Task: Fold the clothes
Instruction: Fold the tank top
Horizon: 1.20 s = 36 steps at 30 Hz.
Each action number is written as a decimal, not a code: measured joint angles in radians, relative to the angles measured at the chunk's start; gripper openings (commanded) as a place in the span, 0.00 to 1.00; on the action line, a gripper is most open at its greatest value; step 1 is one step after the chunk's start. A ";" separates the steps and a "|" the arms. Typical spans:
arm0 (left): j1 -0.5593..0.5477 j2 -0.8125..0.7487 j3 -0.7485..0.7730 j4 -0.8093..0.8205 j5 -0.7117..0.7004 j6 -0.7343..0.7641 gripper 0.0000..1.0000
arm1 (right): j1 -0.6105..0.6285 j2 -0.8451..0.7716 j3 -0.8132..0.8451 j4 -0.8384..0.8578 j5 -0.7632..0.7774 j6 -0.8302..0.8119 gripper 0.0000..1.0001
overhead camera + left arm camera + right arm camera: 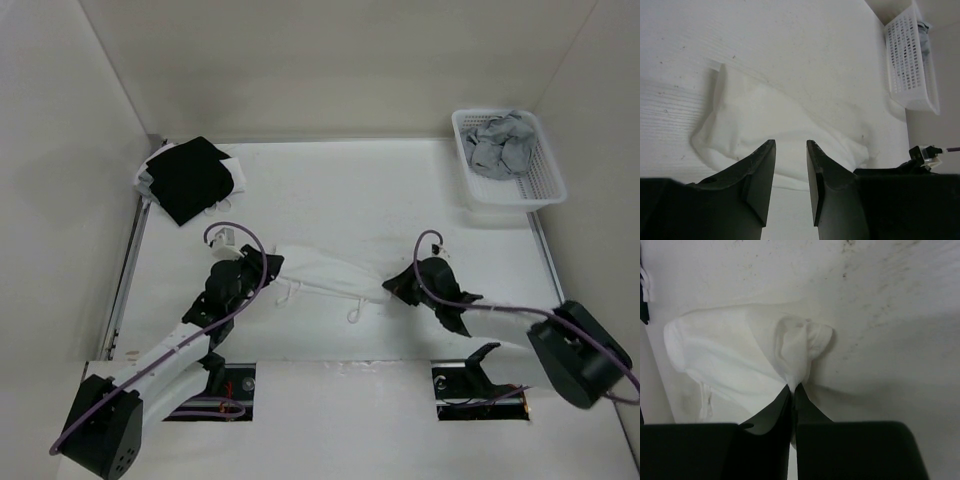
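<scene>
The clothes, a thin white camisole, lie bunched in a band across the middle of the table, with two narrow straps trailing toward the near edge. My left gripper sits at its left end. In the left wrist view, that gripper is open, and the white fabric lies just beyond and under the fingertips with nothing pinched. My right gripper is at the right end. The right wrist view shows this gripper shut on a pinched peak of the camisole.
A black garment with white edges lies at the back left corner. A white plastic basket holding grey garments stands at the back right; it also shows in the left wrist view. White walls enclose the table.
</scene>
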 measured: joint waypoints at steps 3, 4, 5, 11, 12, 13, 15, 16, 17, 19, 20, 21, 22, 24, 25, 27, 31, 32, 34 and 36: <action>-0.028 0.004 0.000 -0.002 0.005 0.001 0.29 | 0.002 -0.229 -0.031 -0.166 0.042 -0.012 0.06; -0.041 0.006 0.000 -0.001 0.005 0.001 0.29 | 0.009 -0.315 -0.027 -0.230 0.063 -0.018 0.07; -0.051 0.009 0.000 0.000 0.006 0.001 0.29 | 0.020 -0.398 -0.018 -0.296 0.086 -0.026 0.07; -0.099 0.014 0.000 0.003 0.007 0.000 0.30 | 0.119 -0.552 0.195 -0.662 0.193 -0.098 0.09; -0.103 0.012 -0.001 0.002 0.007 0.000 0.30 | 0.141 -0.524 0.251 -0.706 0.207 -0.115 0.09; -0.104 0.008 -0.001 0.001 0.008 0.000 0.30 | 0.162 -0.491 0.301 -0.738 0.217 -0.128 0.09; -0.109 -0.010 -0.003 0.001 0.008 0.000 0.30 | 0.207 -0.390 0.416 -0.786 0.240 -0.158 0.10; -0.109 -0.022 -0.003 0.000 0.010 0.000 0.30 | 0.226 -0.331 0.470 -0.801 0.247 -0.171 0.10; -0.109 -0.034 -0.005 0.002 0.010 0.000 0.30 | 0.244 -0.264 0.526 -0.811 0.253 -0.186 0.10; -0.110 -0.055 -0.011 0.003 0.012 -0.003 0.30 | 0.270 -0.132 0.630 -0.827 0.258 -0.211 0.11; -0.110 -0.061 -0.015 0.003 0.012 -0.004 0.30 | 0.278 -0.071 0.676 -0.836 0.258 -0.221 0.11; -0.110 -0.068 -0.019 0.002 0.013 -0.006 0.30 | 0.288 0.000 0.731 -0.844 0.257 -0.232 0.11; -0.110 -0.074 -0.023 0.003 0.016 -0.008 0.30 | 0.296 0.075 0.787 -0.850 0.257 -0.241 0.11; -0.109 -0.091 -0.034 0.001 0.019 -0.013 0.30 | 0.311 0.207 0.883 -0.858 0.254 -0.257 0.14; -0.108 -0.101 -0.039 0.000 0.022 -0.016 0.30 | 0.321 0.278 0.935 -0.859 0.252 -0.264 0.18; -0.106 -0.124 -0.047 -0.002 0.026 -0.022 0.30 | 0.340 0.394 1.016 -0.859 0.247 -0.270 0.31; -0.101 -0.158 -0.048 -0.010 0.034 -0.027 0.30 | 0.369 0.544 1.111 -0.846 0.234 -0.263 0.55; -0.101 -0.164 -0.048 -0.013 0.037 -0.027 0.30 | 0.376 0.550 1.108 -0.840 0.231 -0.260 0.57; -0.104 -0.166 -0.048 -0.015 0.037 -0.027 0.30 | 0.385 0.529 1.077 -0.805 0.230 -0.254 0.59; -0.116 -0.157 -0.046 -0.015 0.036 -0.026 0.30 | 0.391 0.459 1.001 -0.742 0.229 -0.247 0.53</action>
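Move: The right hand has the tank top's right end pinched near the table; the tank top's left end, which it goes for, lies about 23 cm to its left and 6 cm farther ahead. From the right hand, the right strap lies roughly 7 cm left and 5 cm back, the left strap about 22 cm left and 1 cm back. For the left hand, the tank top's left end is some 10 cm below and barely 1 cm ahead. Right hand lifts its pinched tank-top end, arcs about 18 cm left, lowers and opens; left hand eases back-right. ##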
